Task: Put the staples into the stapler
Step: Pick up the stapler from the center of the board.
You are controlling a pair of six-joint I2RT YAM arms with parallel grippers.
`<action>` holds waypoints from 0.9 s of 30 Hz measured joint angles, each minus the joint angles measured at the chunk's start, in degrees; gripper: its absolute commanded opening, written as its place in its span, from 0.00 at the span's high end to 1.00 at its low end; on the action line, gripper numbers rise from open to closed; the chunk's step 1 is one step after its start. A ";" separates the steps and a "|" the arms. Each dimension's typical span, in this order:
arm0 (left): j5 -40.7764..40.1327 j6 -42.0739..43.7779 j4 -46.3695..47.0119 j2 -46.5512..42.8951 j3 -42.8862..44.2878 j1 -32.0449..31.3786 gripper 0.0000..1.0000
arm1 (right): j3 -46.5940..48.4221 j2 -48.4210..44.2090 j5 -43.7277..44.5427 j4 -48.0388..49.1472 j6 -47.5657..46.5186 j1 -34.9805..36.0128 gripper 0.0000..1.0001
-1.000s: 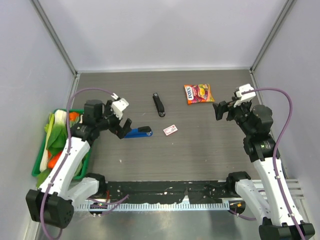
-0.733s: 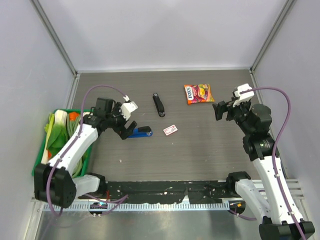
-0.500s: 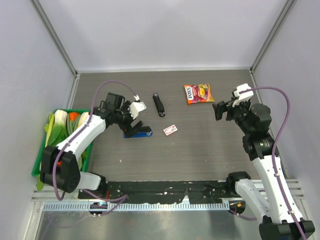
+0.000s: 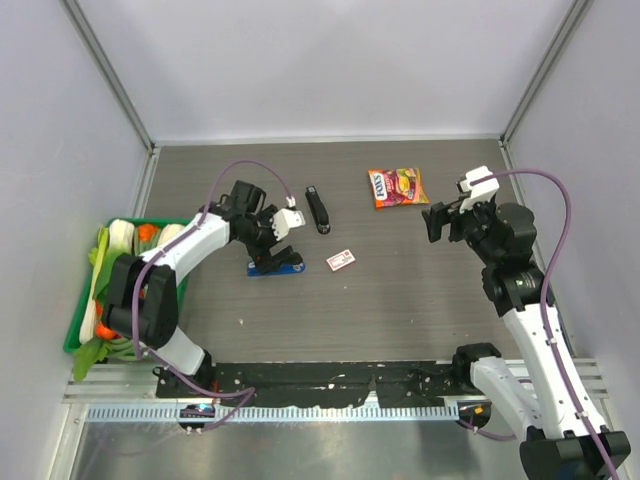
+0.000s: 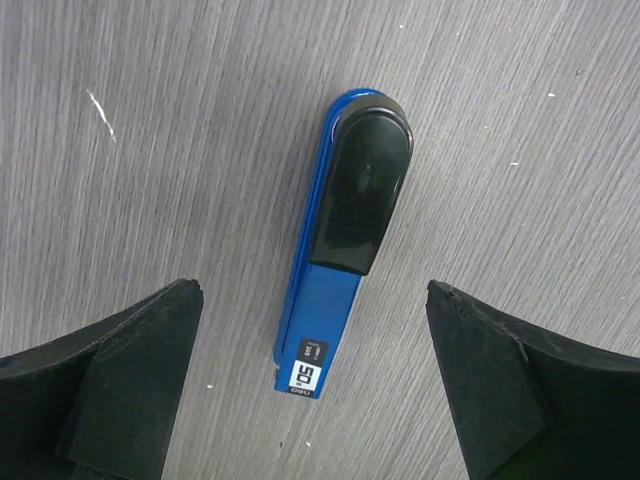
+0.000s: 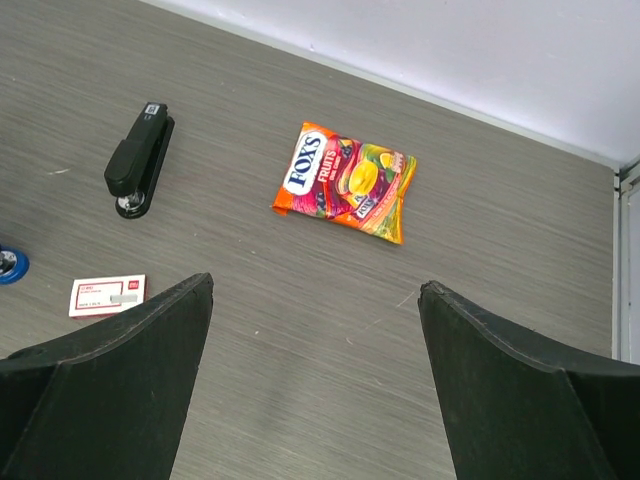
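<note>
The stapler [image 4: 317, 209] is slim and all black, lying towards the back of the table's middle; the right wrist view shows it too [image 6: 137, 163]. The staples themselves are hidden; only a small white-and-red box [image 4: 340, 260] [image 6: 107, 295] lies in front of the stapler. My left gripper [image 4: 273, 252] [image 5: 312, 290] hangs open over a blue-and-black stapler [image 5: 345, 235], one finger on each side, not touching it. My right gripper [image 4: 437, 222] [image 6: 315, 285] is open and empty above the table's right side.
An orange snack bag [image 4: 398, 187] [image 6: 346, 182] lies at the back right. A green basket [image 4: 70, 335] of vegetables stands at the left edge. Grey walls close in the table on the left, back and right.
My left arm has swung right, away from the basket, and now holds its open gripper over the blue stapler. The right arm has barely moved.
</note>
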 measured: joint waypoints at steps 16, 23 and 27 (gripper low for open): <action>1.92 3.28 -2.05 7.96 4.72 -0.85 0.09 | 0.00 1.44 1.68 -0.46 -1.66 2.49 0.11; 1.97 2.21 -2.10 9.07 4.72 -1.05 0.43 | 0.00 1.92 3.04 -0.46 -2.43 3.74 0.11; 2.16 1.62 -2.38 9.20 4.72 -1.09 0.62 | 0.00 1.97 3.32 -0.42 -2.62 3.78 0.11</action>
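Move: Just beneath the left hand, about 1 cm to its right and 4 cm below, lies the blue stapler, its black head end pointing right. From that stapler the staple box is some 14 cm to the right and about 1 cm farther out, and the black stapler stands roughly 12 cm farther out and 9 cm to the right. The blue stapler is about 35 cm to the left of the right hand, level with it and some 24 cm lower. Sinking about 3 cm over the blue stapler while easing some 1.5 cm to the right, the left hand first drifts a centimetre forward and then back again, its wrist turning only slightly. Near the bottom the wide-open fingers close to about half, one on the far side and one on the near side, pinching the stapler around its middle, where the black head begins. ##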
